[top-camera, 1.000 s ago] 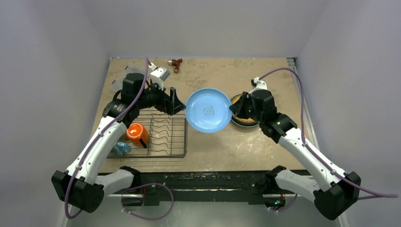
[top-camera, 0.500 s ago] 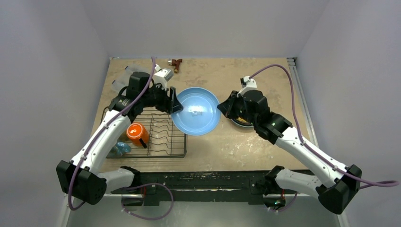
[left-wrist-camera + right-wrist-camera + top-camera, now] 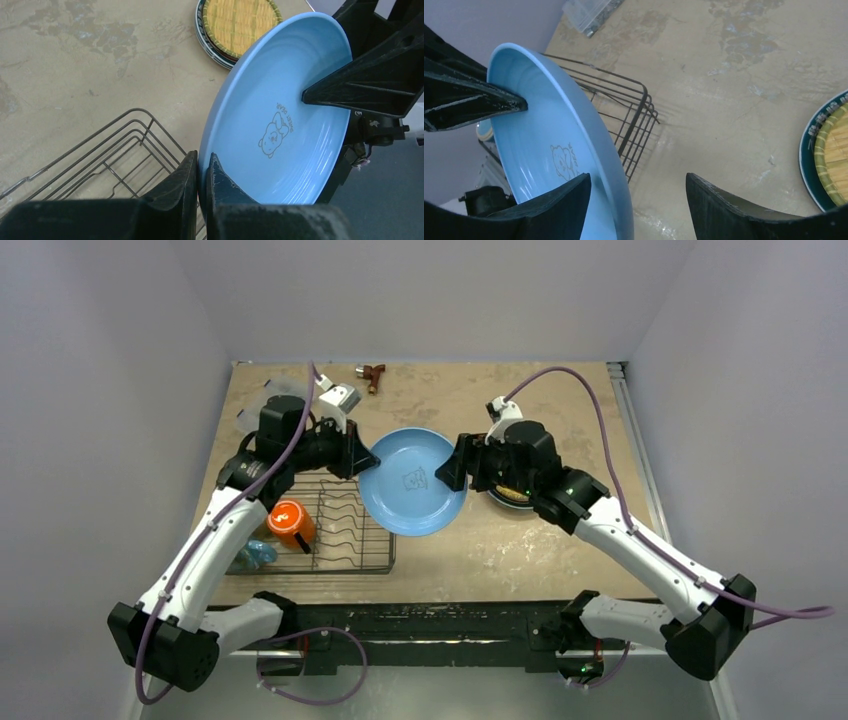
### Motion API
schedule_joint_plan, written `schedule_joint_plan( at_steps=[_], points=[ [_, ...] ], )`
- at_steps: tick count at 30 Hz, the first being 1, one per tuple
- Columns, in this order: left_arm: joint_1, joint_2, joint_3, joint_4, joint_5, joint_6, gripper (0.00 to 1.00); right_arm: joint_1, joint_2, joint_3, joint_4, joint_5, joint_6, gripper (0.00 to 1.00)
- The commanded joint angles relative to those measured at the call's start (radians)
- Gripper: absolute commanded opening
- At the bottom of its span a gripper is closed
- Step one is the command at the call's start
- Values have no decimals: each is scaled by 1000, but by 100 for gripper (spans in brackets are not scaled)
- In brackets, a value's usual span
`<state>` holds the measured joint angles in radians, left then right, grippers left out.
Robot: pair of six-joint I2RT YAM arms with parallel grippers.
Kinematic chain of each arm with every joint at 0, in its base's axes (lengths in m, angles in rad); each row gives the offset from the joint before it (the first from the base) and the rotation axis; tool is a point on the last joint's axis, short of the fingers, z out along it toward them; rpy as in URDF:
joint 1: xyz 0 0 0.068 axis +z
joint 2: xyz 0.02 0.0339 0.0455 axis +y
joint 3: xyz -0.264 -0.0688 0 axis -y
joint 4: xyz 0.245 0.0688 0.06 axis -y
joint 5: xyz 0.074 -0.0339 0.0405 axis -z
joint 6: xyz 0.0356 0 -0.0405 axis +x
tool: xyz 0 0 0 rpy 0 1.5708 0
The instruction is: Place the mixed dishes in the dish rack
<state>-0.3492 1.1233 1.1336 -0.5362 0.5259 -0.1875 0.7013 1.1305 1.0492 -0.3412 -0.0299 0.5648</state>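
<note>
The light blue plate (image 3: 412,480) hangs tilted in the air just right of the dish rack (image 3: 345,525). My left gripper (image 3: 360,455) is shut on its left rim, the fingers (image 3: 185,175) pinching the edge of the plate (image 3: 280,100). My right gripper (image 3: 447,468) is open with its jaws wide apart either side of the plate's (image 3: 539,130) right rim. The yellow woven plate (image 3: 240,20) lies on the green-rimmed plate (image 3: 811,150) on the table. An orange mug (image 3: 288,523) and a blue mug (image 3: 255,555) sit at the rack's left end.
A clear plastic box (image 3: 262,405) lies at the table's back left, behind my left arm. A small brown tool (image 3: 372,373) rests near the back edge. The stacked plates (image 3: 510,498) are partly hidden under my right wrist.
My left gripper has shut on the blue plate's rim and my right gripper has opened off it. The plate has moved left toward the rack, and the right arm has followed.
</note>
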Motion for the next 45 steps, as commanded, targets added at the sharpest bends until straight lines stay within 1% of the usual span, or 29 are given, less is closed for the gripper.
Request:
schedule_joint_plan(
  at_steps=[1, 2, 4, 6, 7, 9, 10, 11, 13, 15, 17, 19, 20, 22, 23, 26, 30, 35, 38, 42, 45],
  points=[
    [-2, -38, -5, 90, 92, 35, 0, -32, -24, 52, -5, -210, -142, 69],
    [-2, -43, -5, 91, 101, 41, 0, -48, -38, 40, 13, -269, -155, 67],
    [-3, -55, -7, 96, 116, 55, 0, -118, -76, 2, 73, -423, -167, 55],
    [-4, -71, -16, 108, 130, 59, 0, -167, -89, -38, 148, -611, -152, 45],
    [-5, -81, -21, 115, 131, 58, 0, -173, -82, -41, 162, -672, -155, 34],
    [-6, -91, -26, 123, 125, 52, 0, -174, -55, -23, 138, -698, -168, 8],
    [-7, -96, -26, 123, 102, 46, 2, -174, -39, -14, 129, -702, -168, 0],
    [-6, -105, -28, 122, 68, 39, 12, -174, -23, -6, 120, -691, -164, 0],
    [-6, -139, -43, 125, -18, 37, 34, -172, 3, 15, 105, -611, -161, 0],
    [-5, -201, -67, 129, -170, 37, 49, -165, 18, 45, 104, -506, -164, 0],
    [-5, -277, -96, 129, -369, 32, 58, -124, 24, 81, 98, -320, -189, 0],
    [-2, -361, -132, 136, -562, 25, 64, -27, 39, 130, 96, -81, -259, 0],
    [-2, -406, -149, 146, -649, 22, 66, 12, 53, 154, 105, 10, -292, 0],
    [0, -488, -190, 182, -782, 20, 69, 57, 93, 196, 126, 126, -329, 0],
    [1, -526, -209, 197, -825, 19, 70, 70, 107, 212, 147, 157, -348, 0],
    [0, -632, -262, 241, -921, 20, 71, 124, 152, 233, 238, 224, -490, 0],
    [0, -712, -308, 284, -1000, 28, 71, 244, 249, 309, 305, 441, -707, 0],
    [12, -748, -323, 307, -1068, 45, 74, 395, 378, 344, 474, 644, -942, 0],
    [31, -750, -322, 307, -1071, 39, 75, 459, 474, 370, 564, 745, -1067, 0],
    [56, -747, -319, 302, -1065, 32, 75, 506, 559, 355, 744, 810, -1250, 0],
    [66, -749, -322, 305, -1059, 30, 75, 521, 596, 345, 813, 812, -1324, 0]
  ],
)
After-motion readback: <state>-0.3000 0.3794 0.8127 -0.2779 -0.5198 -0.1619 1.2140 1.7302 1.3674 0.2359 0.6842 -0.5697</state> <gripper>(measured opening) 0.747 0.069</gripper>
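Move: The blue plate hangs pinched by the left fingers, its middle about 8 cm right, 3 back and 3 below that hand; from the right hand, open around its right rim, 7 left, 2 back and 3 below. The rack's middle is some 31 cm left, 4 back and 17 below the right hand, or 16 left and 4 back of the left. The woven plate stack lies roughly 17 cm right of and 7 beyond the right hand, 18 below. Right pinches the plate, left releases and retreats left; right carries it, tilting, 15 cm left towards the rack. ##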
